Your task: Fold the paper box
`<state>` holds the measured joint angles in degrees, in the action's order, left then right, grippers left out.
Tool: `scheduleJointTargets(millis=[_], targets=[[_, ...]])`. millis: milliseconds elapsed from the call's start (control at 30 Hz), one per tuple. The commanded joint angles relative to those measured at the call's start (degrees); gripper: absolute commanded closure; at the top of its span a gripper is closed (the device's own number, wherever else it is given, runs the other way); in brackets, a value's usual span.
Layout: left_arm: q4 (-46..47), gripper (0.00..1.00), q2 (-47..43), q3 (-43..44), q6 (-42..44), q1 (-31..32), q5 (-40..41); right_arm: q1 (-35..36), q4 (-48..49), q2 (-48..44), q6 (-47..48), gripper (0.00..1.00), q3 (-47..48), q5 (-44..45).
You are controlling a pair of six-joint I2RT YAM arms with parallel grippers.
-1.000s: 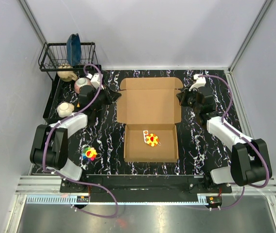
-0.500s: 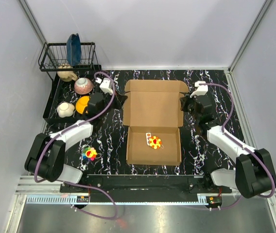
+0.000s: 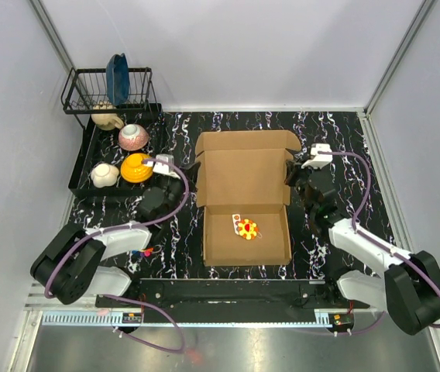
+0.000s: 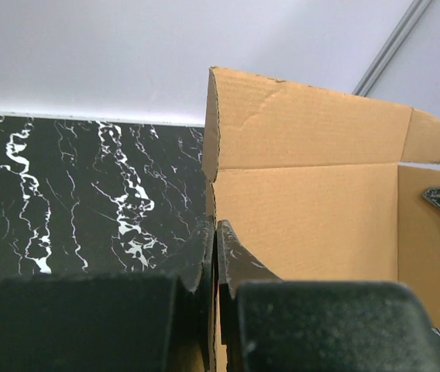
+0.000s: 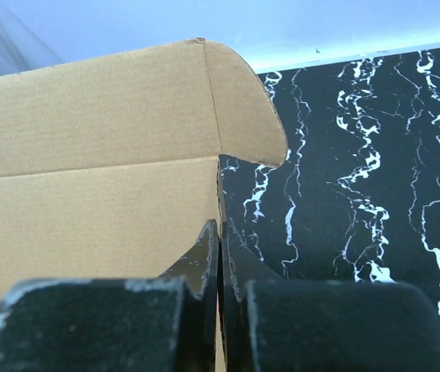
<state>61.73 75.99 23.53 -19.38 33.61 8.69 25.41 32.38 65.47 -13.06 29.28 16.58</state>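
The paper box (image 3: 243, 174) of brown cardboard lies in the middle of the black marbled table, its lid panel tilted up from the base. My left gripper (image 3: 192, 177) is shut on the lid's left edge. In the left wrist view the gripper (image 4: 214, 236) pinches the thin edge of the box (image 4: 305, 209), with the lid's inside facing right. My right gripper (image 3: 292, 175) is shut on the lid's right edge. In the right wrist view the gripper (image 5: 220, 232) clamps that edge below the rounded corner flap of the box (image 5: 88, 194).
A red and yellow flower toy (image 3: 244, 227) lies in the box base. A black tray (image 3: 80, 186) at the left holds a pink bowl (image 3: 132, 137), an orange bowl (image 3: 136, 167) and a white bowl (image 3: 104, 174). A wire rack (image 3: 108, 89) stands behind. A colourful toy (image 3: 144, 252) lies under the left arm.
My left gripper closed on the lid's left edge. Both grippers drew toward the near side with the box, and the lid panel stayed raised.
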Motion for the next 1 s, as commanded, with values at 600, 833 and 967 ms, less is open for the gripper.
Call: scheduleJointTargets(millis=[600, 833, 967], targets=[[33.2, 1.00, 10.6, 9.1, 19.0, 4.6, 9.8, 6.8, 36.1, 16.2, 4.1, 1.00, 2.3, 4.5], [33.7, 1.00, 9.4, 11.8, 20.6, 3.7, 8.6, 7.0, 37.0, 16.5, 7.8, 1.00, 4.4, 4.3], [33.7, 1.00, 10.1, 13.9, 20.5, 3.2, 7.9, 7.0, 37.1, 17.0, 10.0, 1.00, 6.1, 4.1]])
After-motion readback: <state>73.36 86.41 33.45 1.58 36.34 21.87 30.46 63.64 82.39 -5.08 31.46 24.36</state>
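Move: Both grippers already pinch the side edges of the raised lid; its middle lies about 11 cm right of the left gripper and 11 cm left of the right, about level ahead and in height. The tray's middle is some 15 cm back from either hand and 12 cm below, sideways midway between them, with the flower toy 1 cm nearer the hands. The yellow bowl stands about 17 cm left of the left gripper, 2 cm ahead and 15 cm below. Keep both grippers shut on the lid's side edges. Ease the lid back a centimetre or two, then swing it forward about 6 cm and lift it in the second half, the left hand rising some 5 cm and the right a little less after a slight dip. Drift the right hand left as well; tip both hands' fingers upward about 15 degrees and turn the left one counter-clockwise as much. ##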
